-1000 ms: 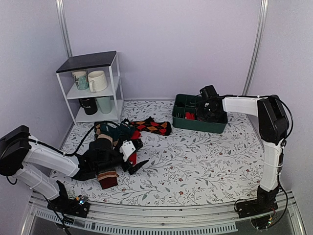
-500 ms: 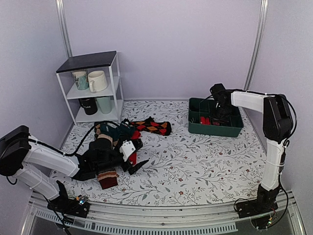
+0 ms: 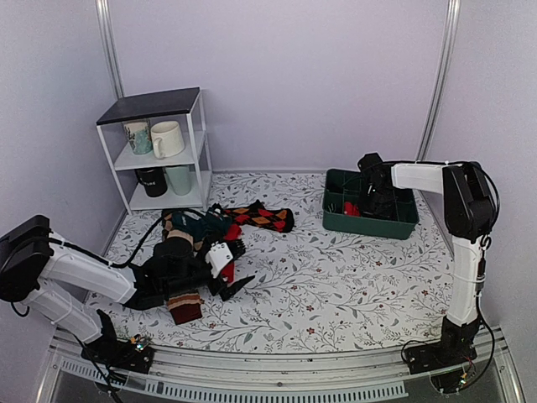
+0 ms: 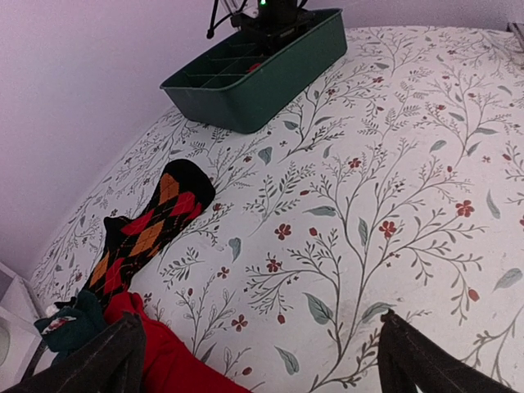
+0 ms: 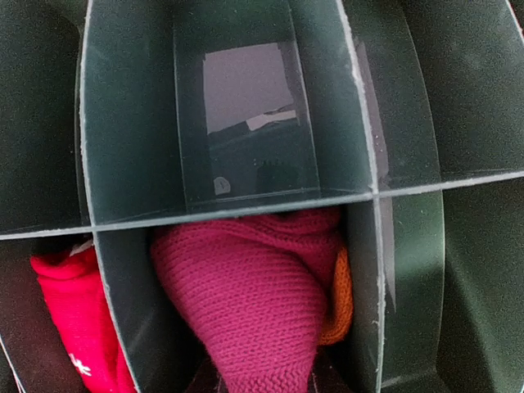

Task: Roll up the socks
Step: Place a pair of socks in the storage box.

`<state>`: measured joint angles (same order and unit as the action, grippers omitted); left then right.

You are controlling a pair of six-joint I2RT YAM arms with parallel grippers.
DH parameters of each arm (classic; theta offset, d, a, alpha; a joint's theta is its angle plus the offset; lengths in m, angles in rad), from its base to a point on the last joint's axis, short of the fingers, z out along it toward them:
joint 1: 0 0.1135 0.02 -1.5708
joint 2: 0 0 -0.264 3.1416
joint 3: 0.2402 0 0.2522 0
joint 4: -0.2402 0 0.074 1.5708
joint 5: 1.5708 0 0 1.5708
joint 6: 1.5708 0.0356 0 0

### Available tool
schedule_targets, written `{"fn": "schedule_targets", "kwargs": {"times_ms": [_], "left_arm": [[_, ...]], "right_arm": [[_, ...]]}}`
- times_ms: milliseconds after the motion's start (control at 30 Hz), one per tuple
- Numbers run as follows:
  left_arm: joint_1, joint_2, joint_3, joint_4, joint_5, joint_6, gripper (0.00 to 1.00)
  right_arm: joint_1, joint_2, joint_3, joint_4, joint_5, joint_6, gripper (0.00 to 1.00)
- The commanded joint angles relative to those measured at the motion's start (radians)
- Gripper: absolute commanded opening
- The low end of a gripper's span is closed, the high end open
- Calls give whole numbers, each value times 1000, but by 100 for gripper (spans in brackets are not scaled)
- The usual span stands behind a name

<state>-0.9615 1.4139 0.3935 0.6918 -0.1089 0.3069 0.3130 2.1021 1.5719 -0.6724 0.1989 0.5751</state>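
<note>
A rolled maroon sock (image 5: 246, 303) with an orange patch fills one compartment of the green bin (image 5: 131, 123). My right gripper (image 5: 262, 383) is shut on it, with only dark finger edges showing at the bottom of the right wrist view. In the top view the right gripper (image 3: 370, 195) reaches down into the bin (image 3: 369, 225). A pile of socks (image 3: 210, 222) lies at the left, with an argyle sock (image 3: 264, 217) beside it. My left gripper (image 3: 241, 265) rests open by the pile, and a red sock (image 4: 176, 367) lies against its left finger (image 4: 90, 360).
A white shelf (image 3: 159, 107) with mugs stands at the back left. A red rolled sock (image 5: 74, 319) sits in the compartment next to the maroon one. A brown striped sock (image 3: 185, 307) lies under the left arm. The bin (image 4: 254, 70) sits far across the flowered cloth.
The green bin has slid to the right with the right gripper in it, then the gripper settled lower in a compartment. The left arm has not moved.
</note>
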Motion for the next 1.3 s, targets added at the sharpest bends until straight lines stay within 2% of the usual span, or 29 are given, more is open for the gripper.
{"fn": "schedule_targets", "kwargs": {"times_ms": [0,100,267,333,367,900,1267], "left_arm": [[15,15,9,-10,9,7,100],[15,20,12,-12,6,8,99],[15,33,18,-17,3,11,100],[15,39,23,-20,2,13,100],[15,41,25,-22,1,13,99],[15,57,42,-40,-2,16,99],[15,37,29,-18,-39,14,100]], "right_arm": [[-8,84,-27,-11,-46,37,17],[-8,84,-29,10,-60,28,30],[-16,55,4,11,-61,12,44],[-20,33,19,9,-57,11,55],[-25,21,27,7,-57,10,56],[-36,-77,72,-27,-50,2,58],[-36,-224,45,-3,-73,-25,60]]}}
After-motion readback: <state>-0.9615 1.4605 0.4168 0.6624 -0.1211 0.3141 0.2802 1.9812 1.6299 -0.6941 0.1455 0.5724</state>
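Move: The right hand's fingers are still shut on the magenta pair of socks, already down in a front-row compartment of the storage box, its middle about 2 cm ahead and 2 cm below. The red socks sit in the next compartment, roughly 7 cm left and 1 cm ahead; an empty compartment lies about 7 cm right and 1 cm ahead, another some 10 cm straight ahead. From the idle left hand the magenta pair is roughly 24 cm ahead, 44 cm right and 9 cm below. The right hand lets go of the magenta socks, its fingers opening from nearly shut to a little over half wide while it edges about 1.5 cm forward and begins to rise inside the box. It then climbs slowly and, at the last, quickly straight up out of the compartment, some 7 cm in all, the fingertips tilting slightly forward (under 10 degrees) and hanging open, clear above the socks. ##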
